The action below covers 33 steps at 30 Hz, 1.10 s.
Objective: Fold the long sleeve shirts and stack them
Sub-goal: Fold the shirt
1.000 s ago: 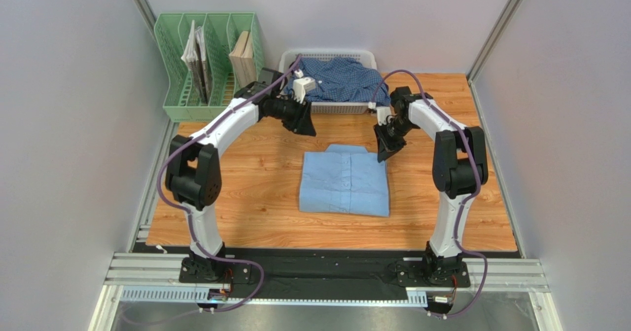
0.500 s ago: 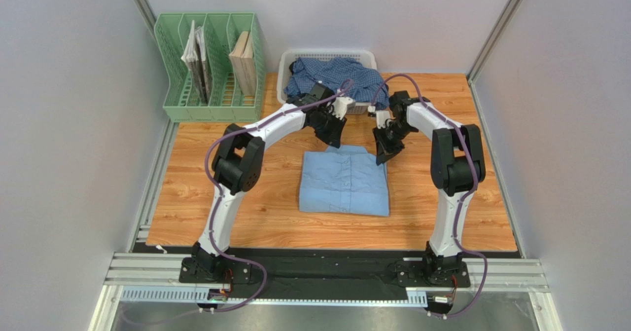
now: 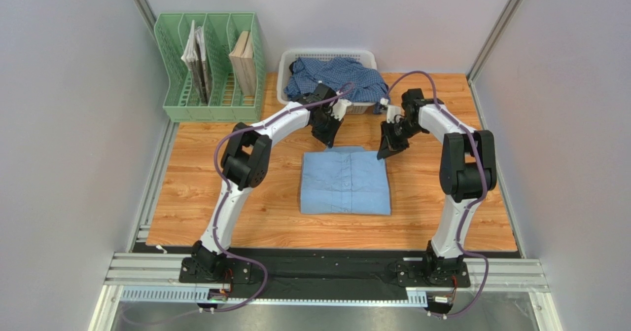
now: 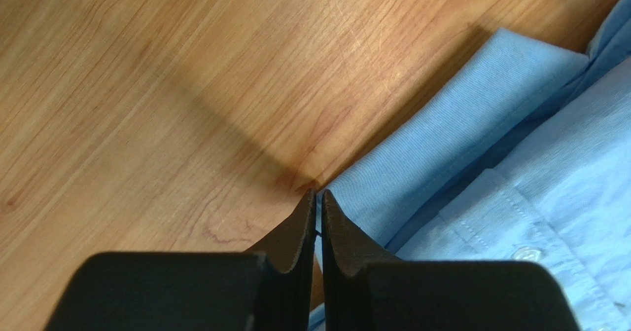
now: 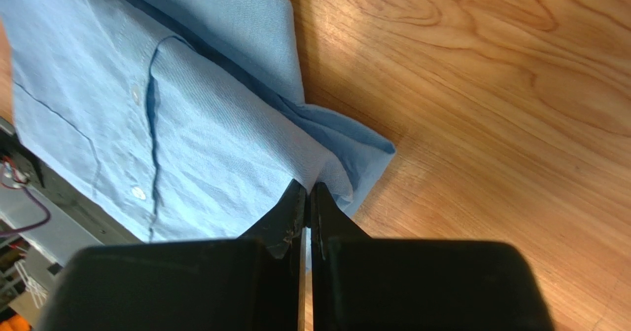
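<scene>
A light sky-blue long sleeve shirt (image 3: 344,183) lies folded in a rectangle at the middle of the wooden table. The darker checked shirt (image 3: 335,74) is heaped in the white basket (image 3: 326,53) at the back. My left gripper (image 3: 329,140) is down at the left end of the folded shirt's collar, on its far edge. In the left wrist view its jaws (image 4: 318,193) are pressed nearly together on the edge of the light-blue cloth (image 4: 474,116). My right gripper (image 3: 384,153) sits at the far right corner. In the right wrist view it (image 5: 308,184) is shut, with a fold of the light-blue shirt (image 5: 207,146) pinched at its tips.
A green file rack (image 3: 211,68) holding papers stands at the back left beside the basket. Grey walls close in both sides. Bare wood (image 3: 222,190) lies left and right of the folded shirt, and the arm bases sit on the black strip at the near edge.
The left arm swung from the basket's front down to the left end of the collar at the folded shirt's far edge and its jaws closed there. The right gripper stayed shut at the far right corner, shifting only slightly.
</scene>
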Tool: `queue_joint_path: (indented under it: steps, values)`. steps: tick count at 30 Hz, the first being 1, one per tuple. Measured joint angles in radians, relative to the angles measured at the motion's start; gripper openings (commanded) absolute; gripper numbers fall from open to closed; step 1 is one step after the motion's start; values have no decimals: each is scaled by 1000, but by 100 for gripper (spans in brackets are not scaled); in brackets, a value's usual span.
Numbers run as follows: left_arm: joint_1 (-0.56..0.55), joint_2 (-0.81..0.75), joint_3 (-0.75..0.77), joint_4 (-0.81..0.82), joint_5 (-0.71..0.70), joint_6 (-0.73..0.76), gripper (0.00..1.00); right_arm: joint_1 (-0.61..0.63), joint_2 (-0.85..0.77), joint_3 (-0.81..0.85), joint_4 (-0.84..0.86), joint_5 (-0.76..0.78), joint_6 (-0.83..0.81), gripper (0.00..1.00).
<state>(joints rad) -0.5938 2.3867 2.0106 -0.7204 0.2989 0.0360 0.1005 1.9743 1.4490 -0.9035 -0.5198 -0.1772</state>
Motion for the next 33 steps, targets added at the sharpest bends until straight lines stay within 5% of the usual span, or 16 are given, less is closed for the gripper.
queue_joint_path:
  steps: [11,13,16,19,20,21,22,27,33]
  values:
    - [0,0,2,-17,2,22,7,-34,-10,-45,91,-33,111,0]
    - [0,0,3,-17,2,24,12,-33,-8,-67,115,-21,129,0]
    - [1,0,7,-23,7,32,33,-33,14,-76,135,-21,159,3]
    - [11,0,14,-38,27,47,55,-24,21,-77,145,-23,185,15]
    - [18,-2,23,-48,40,54,74,-19,21,-77,148,-25,193,21]
    - [25,-2,33,-56,50,60,77,-14,20,-77,154,-28,200,38]
    - [37,-10,44,-61,63,66,99,-10,20,-77,156,-28,205,47]
    - [109,-222,-1,-74,100,129,99,-22,-42,-77,125,-28,193,92]
    - [129,-901,-401,72,200,163,99,-131,-335,-29,14,-98,83,95]
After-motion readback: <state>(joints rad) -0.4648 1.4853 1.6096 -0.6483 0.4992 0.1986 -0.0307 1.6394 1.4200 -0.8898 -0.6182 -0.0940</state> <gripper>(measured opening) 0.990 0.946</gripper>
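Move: Both closed grippers are at the far edge of the folded blue shirt. The left is at the collar's left end, with the shirt's middle about 11 cm back, 5 cm right and 2 cm below; the right holds the far right corner slightly raised, with the middle some 8 cm back, 10 cm left and 3 cm below. The laundry basket's middle is roughly 20 cm ahead of the left hand, level sideways, and 18 cm ahead and 17 cm left of the right. The right hand, still pinching the shirt's far right corner, eases it about 1 cm forward while turning some 10 degrees clockwise, then lowers it about 2 cm, opens wide to let go, and rises some 13 cm, drifting right. The left stays put at the collar's end for the first half, then opens wide and lifts quickly away, about 29 cm up and then also back and to its left, its fingers swinging from pointing down towards forward. ##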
